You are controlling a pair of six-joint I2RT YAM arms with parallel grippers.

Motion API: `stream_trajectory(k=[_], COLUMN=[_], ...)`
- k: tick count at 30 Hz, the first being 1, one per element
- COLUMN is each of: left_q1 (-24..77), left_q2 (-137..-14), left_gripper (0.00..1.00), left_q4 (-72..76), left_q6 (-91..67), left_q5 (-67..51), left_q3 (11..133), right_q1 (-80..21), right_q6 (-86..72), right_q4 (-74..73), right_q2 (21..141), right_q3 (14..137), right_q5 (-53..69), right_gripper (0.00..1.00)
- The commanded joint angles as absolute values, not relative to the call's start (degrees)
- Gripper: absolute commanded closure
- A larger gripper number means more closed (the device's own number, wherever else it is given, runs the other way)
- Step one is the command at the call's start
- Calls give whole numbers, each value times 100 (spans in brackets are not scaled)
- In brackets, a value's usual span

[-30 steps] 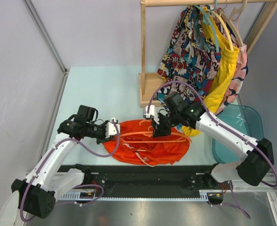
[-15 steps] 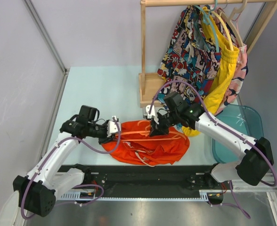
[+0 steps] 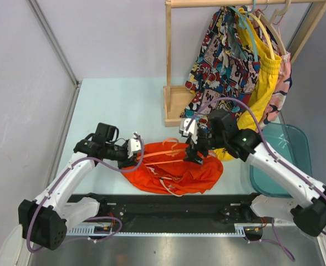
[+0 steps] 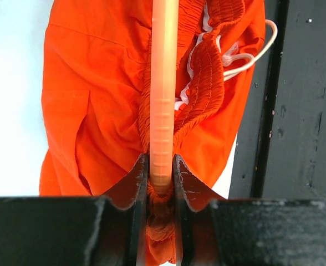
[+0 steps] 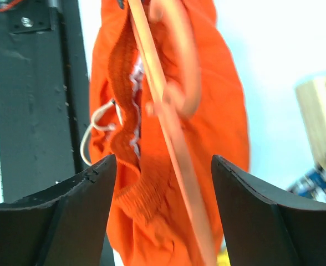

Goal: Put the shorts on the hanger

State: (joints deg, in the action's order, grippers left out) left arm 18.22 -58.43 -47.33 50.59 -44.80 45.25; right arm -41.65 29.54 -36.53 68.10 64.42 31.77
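The orange-red shorts [image 3: 177,172] lie crumpled on the table between the arms, with the cream drawstring [image 4: 253,51] toward the front rail. The thin orange hanger [image 3: 164,152] lies across their top. My left gripper [image 3: 136,151] is at the shorts' left edge. In the left wrist view it [image 4: 162,178] is shut on the end of the hanger bar [image 4: 164,83] together with a bunch of the shorts' fabric [image 4: 96,111]. My right gripper [image 3: 198,151] hovers over the shorts' right half. It [image 5: 163,172] stands wide open, with the hanger bar [image 5: 177,155] running loose between its fingers.
A wooden rack [image 3: 176,102] stands behind, hung with comic-print shorts [image 3: 218,61] and yellow shorts [image 3: 265,83] on other hangers. A teal bin [image 3: 291,141] sits at the right. The black rail [image 3: 168,205] runs along the table's near edge.
My right gripper has opened, let go of the hanger and drawn slightly to the right. The left gripper stays at the hanger's left end, after loosening briefly and closing again.
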Motion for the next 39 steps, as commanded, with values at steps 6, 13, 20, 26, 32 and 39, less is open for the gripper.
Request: stream_trajectory(k=[6, 13, 20, 26, 32, 39], left_q1=[1775, 1758, 1705, 1600, 1529, 1503], left_q2=[-5950, -5801, -5739, -5748, -5862, -5898], left_gripper=[100, 100, 100, 100, 100, 100], left_q4=[-4175, -4228, -4271, -4386, -4430, -4491], left_q6=[4509, 4491, 4509, 4640, 4763, 4816], left_q5=[-4843, -4790, -4746, -4790, -4816, -4852], left_q3=[4500, 4447, 4377, 4377, 4438, 4447], right_q1=[-5088, -5423, -5423, -5169, -4878, -4624], right_q6=[2612, 2733, 2883, 3023, 3252, 3419], right_q4=[-3710, -2665, -2592, -3119, -3647, -3929], right_q2=[6539, 6846, 7181, 6733, 6180, 5986], right_q3=[5934, 5089, 4852, 4535, 4211, 3982], right_q5=[1540, 827, 466, 229, 334, 431], right_gripper=[45, 52, 60, 73, 79, 82])
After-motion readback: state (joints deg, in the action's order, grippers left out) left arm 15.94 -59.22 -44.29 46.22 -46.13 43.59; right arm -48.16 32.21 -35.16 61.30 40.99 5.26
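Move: The orange shorts' waistband, at its right-hand end, lies about 8 cm to the right of the open right hand, 2 cm back and some 13 cm below. The hanger's middle is about 7 cm left of that hand, 1 cm ahead and 5 cm below. The drawstring lies 9 cm back, 7 cm left and 17 cm down; the yellow hem is 15 cm right and 1 cm ahead. From the left hand, the waistband's right end is roughly 26 cm right, 1 cm back, 5 cm below. The waistband's right-hand part is what the freed right hand drops to: first back about 3 cm, then down some 13 cm past the near side of the hanger, and finally about 7 cm to the right, fingers tipping roughly 25 degrees steeper and closing from wide open onto the elastic. The left hand stays nearly in place, still pinching the hanger's left end together with the waistband. ##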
